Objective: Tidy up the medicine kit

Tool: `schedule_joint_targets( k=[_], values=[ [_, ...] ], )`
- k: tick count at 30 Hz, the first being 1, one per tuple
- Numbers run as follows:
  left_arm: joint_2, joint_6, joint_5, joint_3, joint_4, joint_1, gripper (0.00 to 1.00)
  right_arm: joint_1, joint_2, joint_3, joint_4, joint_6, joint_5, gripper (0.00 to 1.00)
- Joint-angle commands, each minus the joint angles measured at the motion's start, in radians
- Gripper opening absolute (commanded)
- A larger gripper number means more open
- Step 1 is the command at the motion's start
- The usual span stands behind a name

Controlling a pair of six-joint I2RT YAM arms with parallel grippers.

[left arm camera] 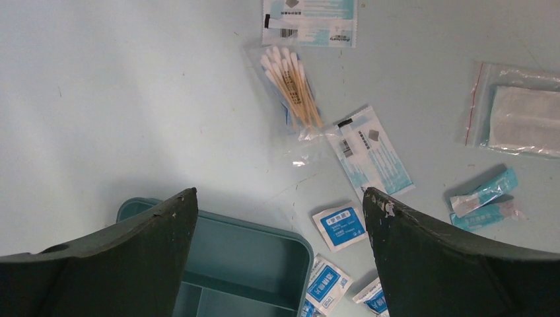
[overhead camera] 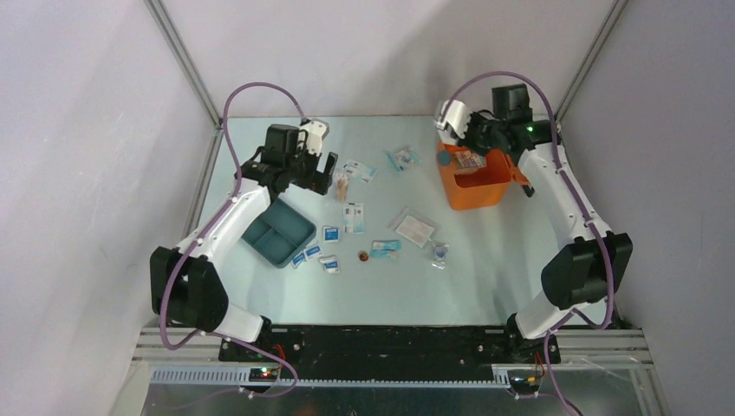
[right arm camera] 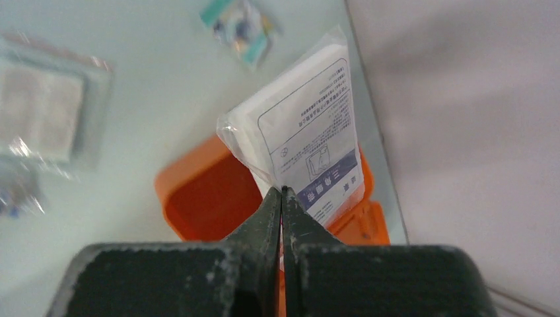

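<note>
The medicine kit (overhead camera: 475, 189), an orange box, stands open at the back right, its hollow (right arm camera: 205, 198) in the right wrist view. My right gripper (right arm camera: 282, 191) is shut on the lower edge of a white printed packet in clear wrap (right arm camera: 307, 142), held over the kit's far side. From above, that gripper (overhead camera: 471, 149) hangs over the kit with the packet (overhead camera: 469, 160). My left gripper (left arm camera: 280, 198) is open and holds nothing, above the corner of the teal divided tray (left arm camera: 251, 254). In the top view the left gripper (overhead camera: 319, 172) is just behind the tray (overhead camera: 277, 230).
Loose supplies lie mid-table: a bag of cotton swabs (left arm camera: 294, 89), long white-and-blue packets (left arm camera: 370, 150), small blue wipe sachets (left arm camera: 339, 226), a zip bag of gauze (left arm camera: 522, 119) and teal tubes (left arm camera: 485, 198). A small bag (overhead camera: 403, 159) lies left of the kit.
</note>
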Motion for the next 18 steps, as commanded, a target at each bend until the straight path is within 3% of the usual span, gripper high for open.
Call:
schedule_joint_targets(
  k=[1,6,18],
  values=[
    [0.018,-0.018,0.004,0.063,0.026,-0.005,1.0,-0.065,-0.018,-0.051,-0.079,-0.222,0.03,0.0],
    [0.022,-0.011,-0.008,0.067,0.025,-0.005,1.0,-0.082,0.053,-0.053,-0.129,-0.296,0.054,0.0],
    [-0.015,0.01,-0.033,0.022,0.026,-0.003,1.0,-0.047,0.221,0.048,-0.162,-0.254,0.213,0.0]
  ],
)
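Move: Ahead of the right hand, which already holds the white gauze packet, the open orange box has its middle about 7 cm farther out, 3 cm to the right and 20 cm below. The teal disc at its left edge is roughly 6 cm ahead, 3 cm left; its open lid is some 8 cm ahead, 14 cm right. From the left hand the box lies about 13 cm ahead and 32 cm right, 11 cm lower. Lowering the gauze packet towards the mouth of the orange box, the right arm sinks about 11 cm. It also slips some 5 cm to the right early on, then goes down almost straight. The hand tips some 20 degrees, left side sinking and fingers pointing more steeply down, and the shut fingers keep their pinch on the packet's end. ##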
